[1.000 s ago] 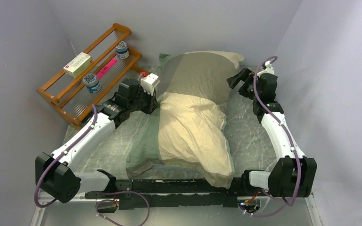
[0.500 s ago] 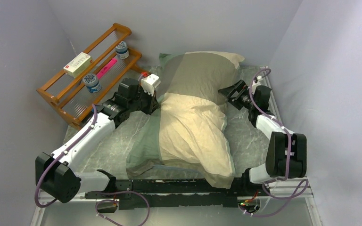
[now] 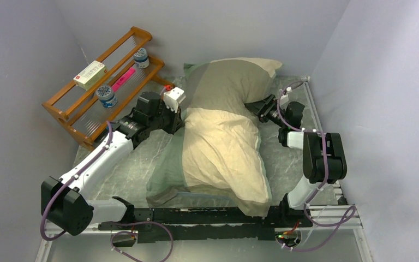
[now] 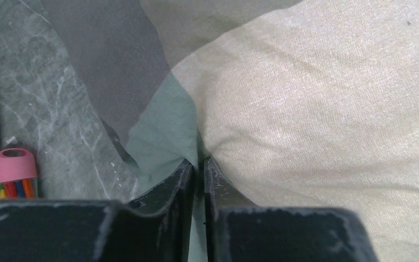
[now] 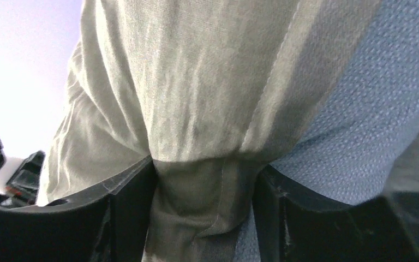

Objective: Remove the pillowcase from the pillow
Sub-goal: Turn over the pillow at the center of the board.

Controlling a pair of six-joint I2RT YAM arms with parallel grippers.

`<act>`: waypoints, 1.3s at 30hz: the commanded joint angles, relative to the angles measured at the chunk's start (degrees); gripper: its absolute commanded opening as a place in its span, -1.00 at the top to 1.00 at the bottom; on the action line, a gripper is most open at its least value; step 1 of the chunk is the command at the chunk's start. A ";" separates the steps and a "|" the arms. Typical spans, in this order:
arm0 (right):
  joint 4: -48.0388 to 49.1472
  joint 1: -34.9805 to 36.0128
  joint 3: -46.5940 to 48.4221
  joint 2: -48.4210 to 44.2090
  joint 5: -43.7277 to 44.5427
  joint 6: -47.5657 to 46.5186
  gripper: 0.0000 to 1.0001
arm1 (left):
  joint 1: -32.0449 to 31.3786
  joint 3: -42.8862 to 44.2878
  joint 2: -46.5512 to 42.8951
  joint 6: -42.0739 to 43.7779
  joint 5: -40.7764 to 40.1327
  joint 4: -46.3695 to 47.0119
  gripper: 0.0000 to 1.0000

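The pillowcase [image 3: 223, 142], in big beige and olive checks with a green edge, lies stuffed across the middle of the marbled table [image 3: 125, 169]. The pillow is hidden inside it. My left gripper [image 3: 179, 113] sits at the case's left edge. In the left wrist view its jaws [image 4: 198, 162] stand almost together with green cloth [image 4: 163, 131] pinched between them. My right gripper [image 3: 256, 108] is at the right side, where the case dips. In the right wrist view it [image 5: 204, 164] clasps a thick olive fold [image 5: 196, 207], with blue-grey cloth [image 5: 360, 109] beside it.
A wooden rack [image 3: 101, 82] stands at the back left, holding a box [image 3: 90, 75], two jars [image 3: 141, 57] and a pink item [image 3: 123, 79]. A pink-capped tube of coloured pens [image 4: 13, 174] shows by the left gripper. Walls stand close on both sides.
The right arm folded in from the far right corner to the pillowcase's right side, and its jaws narrowed onto a fold. The left arm stayed put.
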 commanded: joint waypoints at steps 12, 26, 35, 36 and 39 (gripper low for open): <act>17.80 6.89 3.53 -4.05 -7.82 5.32 1.00 | -9.91 10.86 -5.24 -0.78 -8.90 -3.93 -0.41; -23.13 13.83 13.58 -18.36 5.35 -21.30 1.00 | -10.69 22.09 1.52 -3.62 3.91 -7.61 -0.87; -29.23 16.52 17.95 -19.03 9.30 -24.72 1.00 | -22.07 26.01 7.71 -4.97 -2.09 -4.71 -0.81; -29.44 16.84 17.98 -19.03 9.46 -24.96 1.00 | -24.30 27.21 8.44 -4.41 -5.82 -5.42 -0.82; -29.91 17.73 17.30 -19.08 9.84 -25.38 1.00 | -30.36 29.74 10.15 -3.42 -17.94 -7.26 -0.93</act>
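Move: The right hand's fingers are already around the rolled right edge of the pillow in its case, which lies within about 2 cm to their left and at their height. From this hand the pillow's far right corner is about 15 cm ahead and 9 cm right. The left hand still pinches the green left edge; the case's green-trimmed right edge lies some 28 cm to its right, 4 cm back and 8 cm lower, and the shelf's right end about 14 cm ahead and 4 cm left. Closing its fingers on the rolled right edge, the right hand draws it up about 8 cm and left about 7 cm, tilting its fingertips upward and rolling some 20 degrees. The left hand opens wide, lets go of the green left edge and rises, then swings right across the cream panel towards the green-trimmed right edge, ending about 14 cm farther right, 11 cm higher and somewhat back. ##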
